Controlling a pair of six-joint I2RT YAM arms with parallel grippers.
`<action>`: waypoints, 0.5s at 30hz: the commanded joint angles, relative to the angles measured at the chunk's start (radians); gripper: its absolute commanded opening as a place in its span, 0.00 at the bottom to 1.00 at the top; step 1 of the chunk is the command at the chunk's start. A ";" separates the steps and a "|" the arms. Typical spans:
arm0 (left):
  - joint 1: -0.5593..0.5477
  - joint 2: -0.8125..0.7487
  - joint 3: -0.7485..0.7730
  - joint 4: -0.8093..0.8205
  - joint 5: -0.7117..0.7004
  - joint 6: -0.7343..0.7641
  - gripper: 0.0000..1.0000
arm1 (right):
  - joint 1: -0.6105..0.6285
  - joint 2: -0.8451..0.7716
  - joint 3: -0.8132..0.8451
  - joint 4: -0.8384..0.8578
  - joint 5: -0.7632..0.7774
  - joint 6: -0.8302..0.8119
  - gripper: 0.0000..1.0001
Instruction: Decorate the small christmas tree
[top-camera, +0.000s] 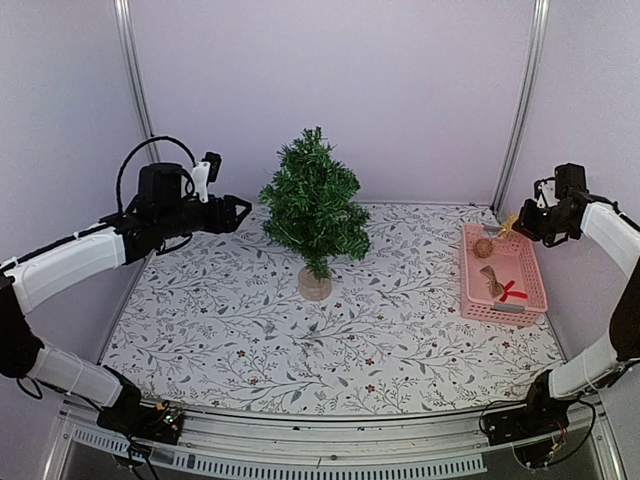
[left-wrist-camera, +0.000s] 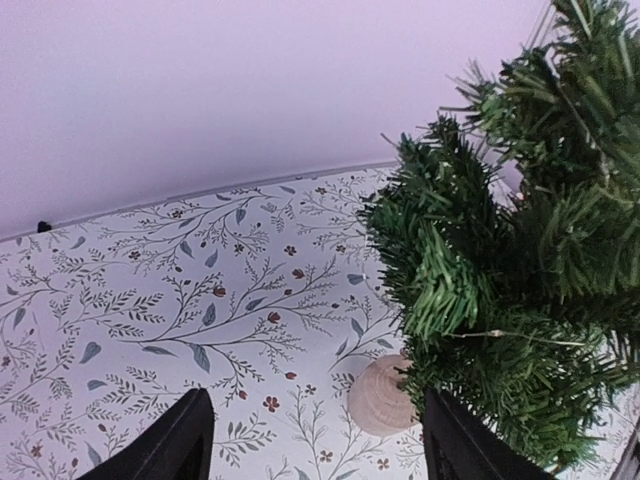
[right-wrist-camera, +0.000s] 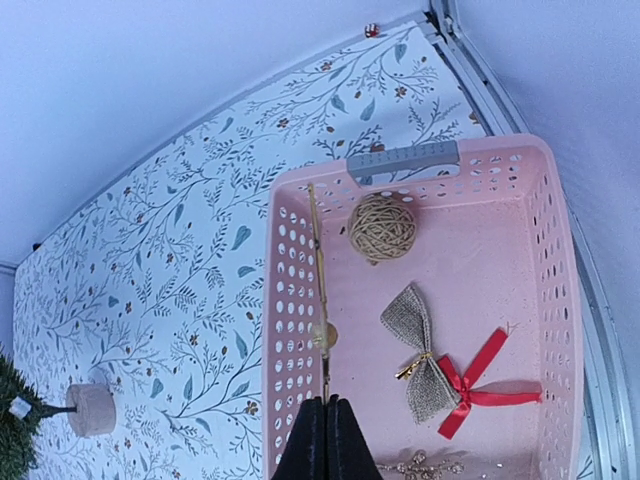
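The small christmas tree (top-camera: 313, 205) stands upright on its round wooden base (top-camera: 314, 285) at the middle back of the table. My left gripper (top-camera: 240, 212) hovers open just left of the branches, with nothing between its fingers. In the left wrist view the tree (left-wrist-camera: 520, 260) fills the right side and the left gripper (left-wrist-camera: 320, 450) frames the base (left-wrist-camera: 380, 395). My right gripper (top-camera: 522, 228) hangs above the pink basket (top-camera: 465, 270), shut on a gold ornament. In the right wrist view the right gripper (right-wrist-camera: 326, 420) shows its jaws pressed together.
In the basket (right-wrist-camera: 290, 290) lie a twine ball (right-wrist-camera: 382, 226), a burlap bow (right-wrist-camera: 418, 350), a red ribbon bow (right-wrist-camera: 475, 385) and a sparkly ornament (right-wrist-camera: 420, 465). The floral tablecloth (top-camera: 230, 320) covers the table. Frame posts stand at both back corners.
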 joint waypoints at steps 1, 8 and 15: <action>0.042 -0.049 0.087 -0.123 0.080 0.093 0.73 | 0.034 -0.071 0.107 -0.156 -0.104 -0.148 0.00; 0.049 -0.090 0.198 -0.252 0.238 0.178 0.72 | 0.232 -0.119 0.288 -0.282 -0.218 -0.250 0.00; 0.032 -0.170 0.264 -0.320 0.498 0.209 0.70 | 0.502 -0.147 0.446 -0.402 -0.294 -0.358 0.00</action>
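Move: The right hand, already holding the gold star, has the christmas tree's top about 46 cm to its left, 1 cm back and 25 cm above. The pink basket is 1 cm ahead, 2 cm left and 17 cm below; in it the twine ball lies 9 cm ahead and 6 cm left, the burlap bow 1 cm ahead and 5 cm left. From the left hand the treetop is about 16 cm right, level ahead, 18 cm up. Right hand carries the star some 17 cm left and 15 up towards the tree; left hand rises 10. ##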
